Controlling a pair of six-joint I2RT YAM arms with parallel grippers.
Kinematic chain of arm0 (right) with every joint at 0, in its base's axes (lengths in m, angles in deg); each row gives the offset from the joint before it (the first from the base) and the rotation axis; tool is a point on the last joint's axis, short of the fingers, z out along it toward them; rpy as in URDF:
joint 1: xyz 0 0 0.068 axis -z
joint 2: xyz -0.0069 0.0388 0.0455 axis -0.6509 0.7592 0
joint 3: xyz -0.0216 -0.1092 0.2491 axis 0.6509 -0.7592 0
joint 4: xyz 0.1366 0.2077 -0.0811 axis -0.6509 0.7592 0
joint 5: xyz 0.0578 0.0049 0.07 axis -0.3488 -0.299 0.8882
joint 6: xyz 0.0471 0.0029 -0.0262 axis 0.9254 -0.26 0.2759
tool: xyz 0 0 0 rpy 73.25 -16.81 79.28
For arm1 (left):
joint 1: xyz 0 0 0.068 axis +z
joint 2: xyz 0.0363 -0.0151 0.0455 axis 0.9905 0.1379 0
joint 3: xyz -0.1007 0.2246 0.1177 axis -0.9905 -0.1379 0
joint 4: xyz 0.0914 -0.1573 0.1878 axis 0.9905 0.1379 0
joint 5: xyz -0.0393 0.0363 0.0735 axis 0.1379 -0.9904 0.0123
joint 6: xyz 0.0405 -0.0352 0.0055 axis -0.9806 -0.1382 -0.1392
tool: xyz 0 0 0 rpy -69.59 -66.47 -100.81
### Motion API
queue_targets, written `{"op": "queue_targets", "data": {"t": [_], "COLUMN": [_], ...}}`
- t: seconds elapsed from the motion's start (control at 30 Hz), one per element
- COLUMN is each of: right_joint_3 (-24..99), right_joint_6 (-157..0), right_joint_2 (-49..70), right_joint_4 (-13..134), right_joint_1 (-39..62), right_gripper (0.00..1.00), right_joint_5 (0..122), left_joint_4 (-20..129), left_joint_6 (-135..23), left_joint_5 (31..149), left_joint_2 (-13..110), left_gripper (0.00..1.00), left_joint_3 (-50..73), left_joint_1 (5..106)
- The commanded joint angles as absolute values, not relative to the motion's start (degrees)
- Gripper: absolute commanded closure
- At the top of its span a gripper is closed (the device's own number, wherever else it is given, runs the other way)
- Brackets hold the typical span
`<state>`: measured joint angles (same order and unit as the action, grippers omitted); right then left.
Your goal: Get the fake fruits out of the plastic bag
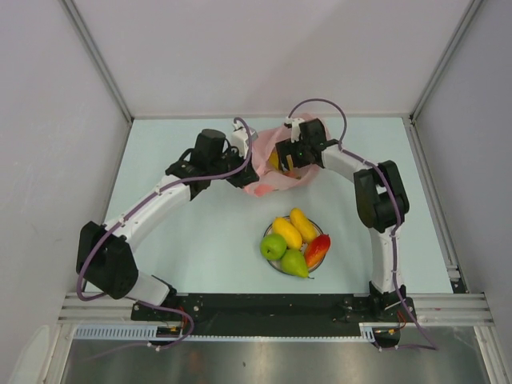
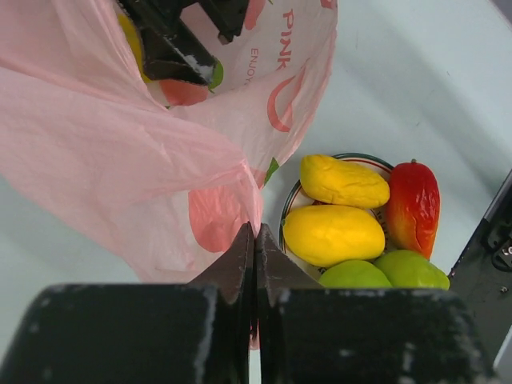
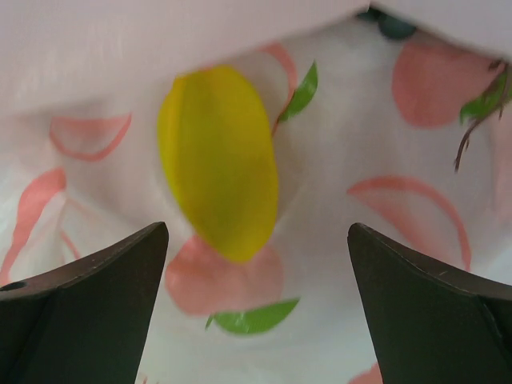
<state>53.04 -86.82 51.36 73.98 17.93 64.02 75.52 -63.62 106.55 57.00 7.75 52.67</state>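
Note:
The pink plastic bag (image 1: 268, 172) lies at the back of the table. My left gripper (image 1: 246, 178) is shut on the bag's edge; in the left wrist view (image 2: 254, 232) the jaws pinch the thin film (image 2: 120, 160). My right gripper (image 1: 286, 158) is open inside the bag's mouth. In the right wrist view my right gripper (image 3: 256, 232) is empty, and a yellow fruit (image 3: 218, 160) lies against the bag wall just beyond the fingers. A dark shape (image 3: 392, 24) shows at the top, too little to identify. Outside the bag lie two mangoes (image 1: 286, 232), a green apple (image 1: 273, 246), a green pear (image 1: 294, 262) and a red pepper (image 1: 318, 250).
The fruits outside the bag lie on a round white plate (image 2: 290, 210) at the middle front of the table. White walls close in the table's back and sides. A black rail runs along the near edge by the arm bases.

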Motion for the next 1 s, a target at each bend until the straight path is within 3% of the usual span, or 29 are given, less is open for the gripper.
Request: {"op": "queue_targets", "data": {"t": [0.0, 0.13, 0.37, 0.53, 0.73, 0.97], "right_joint_3": [59.8, 63.7, 65.6, 63.1, 60.7, 56.8], "right_joint_6": [-89.3, -91.0, -95.1, -96.5, -98.1, -98.2], "right_joint_2": [54.9, 59.6, 61.4, 58.0, 54.4, 48.0], "right_joint_4": [68.5, 67.7, 69.5, 70.5, 70.9, 72.5], "right_joint_1": [16.8, 16.4, 16.6, 17.1, 18.0, 19.4], "right_gripper": [0.0, 0.01, 0.27, 0.37, 0.55, 0.62], "right_joint_5": [61.6, 62.9, 68.3, 70.1, 67.0, 71.1], "left_joint_4": [73.5, 74.3, 74.3, 73.2, 73.8, 73.7], "left_joint_6": [-65.2, -66.4, -66.9, -66.4, -66.3, -67.0], "left_joint_5": [106.3, 104.7, 102.9, 103.0, 101.5, 99.9], "left_joint_2": [55.7, 55.0, 55.3, 55.7, 55.4, 55.1], "left_gripper": [1.0, 1.0, 1.0, 1.0, 1.0, 1.0], "left_joint_3": [8.2, 7.5, 8.6, 8.6, 9.7, 10.2], "left_joint_1": [52.4, 52.4, 52.4, 52.4, 52.6, 52.6]}}
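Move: The yellow fruit in the bag lies about 4 cm ahead of the right hand, 4 cm to its left and 2 cm lower. A small dark fruit lies roughly 10 cm ahead and 2 cm left of the right hand, and the fruit-filled plate some 28 cm behind it and about 1 cm to its right, both about 3 cm below. From the left hand, already pinching the bag's rim, the yellow fruit is some 19 cm ahead, 6 cm right and 16 cm below. With its fingers wide open inside the bag, the right hand reaches forward and left about 5 cm while sinking 2 cm, turning some 10 degrees counter-clockwise and closing partway until both pads pinch the yellow fruit by its sides, then draws back to the right about 3 cm and rises some 2 cm with the grip kept. Meanwhile the left hand keeps its shut fingers on the pink bag's rim, holding the mouth open and easing under 2 cm forward and left. ##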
